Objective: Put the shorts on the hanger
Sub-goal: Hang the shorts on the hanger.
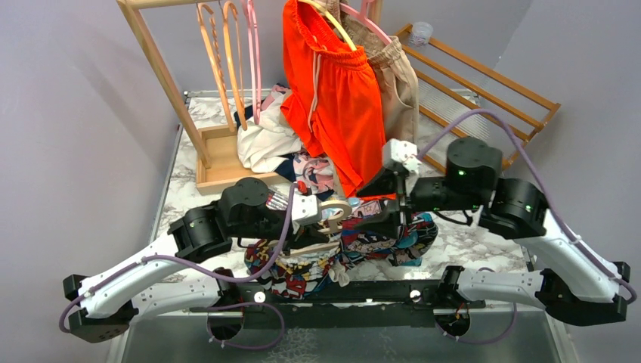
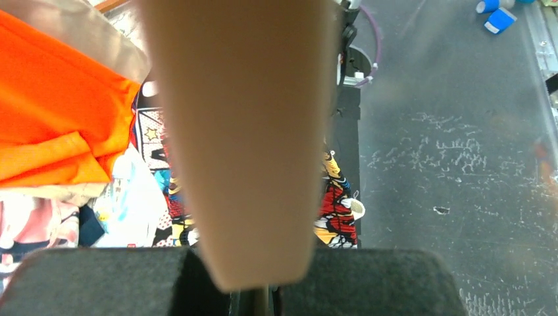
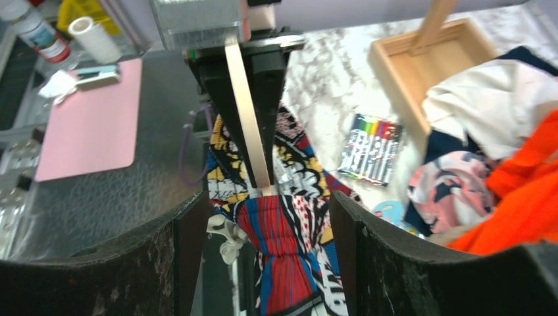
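The comic-print shorts [image 1: 378, 242] are between the two arms. My left gripper [image 1: 321, 208] is shut on the cream hanger [image 1: 338, 208]. In the left wrist view the hanger [image 2: 237, 131] fills the middle, clamped in the gripper [image 2: 260, 293], with the shorts [image 2: 335, 197] behind it. In the right wrist view one hanger arm [image 3: 247, 118] reaches down to the gathered red and blue waistband of the shorts [image 3: 289, 243]. That waistband lies between the spread fingers of my right gripper [image 3: 270, 217], which is open and stands just right of the hanger [image 1: 385, 208].
Orange shorts [image 1: 336, 98] and beige shorts [image 1: 397, 76] hang from the wooden rack [image 1: 162, 76], beside orange hangers [image 1: 219, 53] and pink ones [image 1: 253, 53]. A clothes pile [image 1: 272, 140] lies behind the grippers. A marker pack [image 3: 372, 148] rests on the marble top.
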Available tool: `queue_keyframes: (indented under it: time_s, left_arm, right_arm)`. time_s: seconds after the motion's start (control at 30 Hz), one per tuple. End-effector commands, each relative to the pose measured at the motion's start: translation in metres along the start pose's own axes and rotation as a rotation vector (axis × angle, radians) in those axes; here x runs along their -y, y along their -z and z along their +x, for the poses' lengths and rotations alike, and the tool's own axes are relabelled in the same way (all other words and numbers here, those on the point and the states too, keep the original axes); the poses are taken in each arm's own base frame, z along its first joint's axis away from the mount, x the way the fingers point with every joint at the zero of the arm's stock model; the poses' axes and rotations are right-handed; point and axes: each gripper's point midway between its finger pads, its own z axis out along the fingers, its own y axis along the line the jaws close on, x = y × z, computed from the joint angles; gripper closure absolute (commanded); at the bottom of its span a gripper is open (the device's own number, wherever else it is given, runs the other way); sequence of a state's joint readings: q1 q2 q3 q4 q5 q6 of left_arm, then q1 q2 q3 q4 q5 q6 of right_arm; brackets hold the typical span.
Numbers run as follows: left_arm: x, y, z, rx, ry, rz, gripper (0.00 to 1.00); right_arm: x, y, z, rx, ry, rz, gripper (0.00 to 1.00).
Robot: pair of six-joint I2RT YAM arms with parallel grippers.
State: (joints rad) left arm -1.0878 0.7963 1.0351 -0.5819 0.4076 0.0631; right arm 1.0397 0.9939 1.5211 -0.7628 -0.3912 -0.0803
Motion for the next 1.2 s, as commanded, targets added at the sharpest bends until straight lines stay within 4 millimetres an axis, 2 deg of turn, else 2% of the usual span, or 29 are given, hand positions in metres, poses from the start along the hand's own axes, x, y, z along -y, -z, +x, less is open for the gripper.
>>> queue_keyframes:
  time_s: [0.0,0.17,0.33,0.43,0.5,0.6,0.73,0.77,0.87,0.97,1.07,1.17]
  left_arm:
    - [0.016,0.006,-0.046,0.122,-0.096,0.09,1.0]
    - [0.015,0.001,-0.048,0.114,-0.112,0.104,1.0]
    - [0.013,-0.004,-0.051,0.104,-0.12,0.111,1.0]
    - [0.011,-0.008,-0.053,0.098,-0.125,0.111,1.0]
    - [0.008,-0.01,-0.054,0.096,-0.127,0.106,1.0]
    - [0.006,-0.013,-0.058,0.096,-0.132,0.097,1.0]
    - [-0.005,-0.013,-0.065,0.1,-0.131,0.036,1.0]
    - [-0.008,-0.011,-0.066,0.105,-0.129,0.016,0.97]
    - [-0.011,-0.004,-0.072,0.125,-0.136,-0.021,0.65]
    - [-0.012,0.007,-0.078,0.154,-0.143,-0.054,0.47]
    - [-0.012,0.022,-0.086,0.194,-0.157,-0.092,0.39]
    - [-0.015,0.04,-0.094,0.242,-0.16,-0.151,0.38]
  right_arm:
    - [-0.028,-0.01,-0.007,0.047,0.013,-0.184,0.31]
    - [-0.023,-0.021,0.002,0.031,-0.009,-0.177,0.32]
    - [-0.019,-0.028,0.002,0.05,-0.021,-0.163,0.34]
    - [-0.017,-0.034,0.004,0.041,-0.029,-0.164,0.4]
    - [-0.017,-0.037,0.007,0.029,-0.035,-0.169,0.49]
    - [-0.016,-0.039,0.009,0.028,-0.04,-0.168,0.67]
    - [-0.012,-0.038,0.008,0.081,-0.048,-0.129,0.98]
    - [-0.01,-0.036,0.005,0.106,-0.045,-0.112,0.99]
    - [-0.004,-0.03,-0.002,0.158,-0.034,-0.064,0.99]
    - [0.0,-0.022,-0.011,0.205,-0.02,-0.023,0.99]
    - [0.002,-0.015,-0.017,0.234,-0.01,0.0,0.99]
    - [0.004,-0.011,-0.019,0.245,-0.006,0.021,0.99]
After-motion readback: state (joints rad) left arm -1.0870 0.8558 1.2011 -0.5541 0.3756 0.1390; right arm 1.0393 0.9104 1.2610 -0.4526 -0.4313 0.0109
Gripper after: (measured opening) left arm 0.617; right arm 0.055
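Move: My left hand already pinches the hanger, its hook standing up; the neck by the hook that my right hand goes for is about 3 cm to the left hand's right, 1 cm ahead and 2 cm higher. From my open right hand this neck lies some 6 cm to the left, 2 cm back and 4 cm below. The patterned shorts hang about 2 cm back, 3 cm left and 15 cm below it; the orange shorts hang some 22 cm ahead, 4 cm left and slightly lower. I hand the hanger over: my right hand eases about 3.5 cm left and a little down and shuts its fingers on the hanger's neck by the hook, while my left, still gripping, brings it some 3 cm right and 2 cm up. Then my left fingers open and let go, that hand lifting about 4 cm and starting back left and slightly forward, as my right draws the hanger nearly 2 cm to the right. ##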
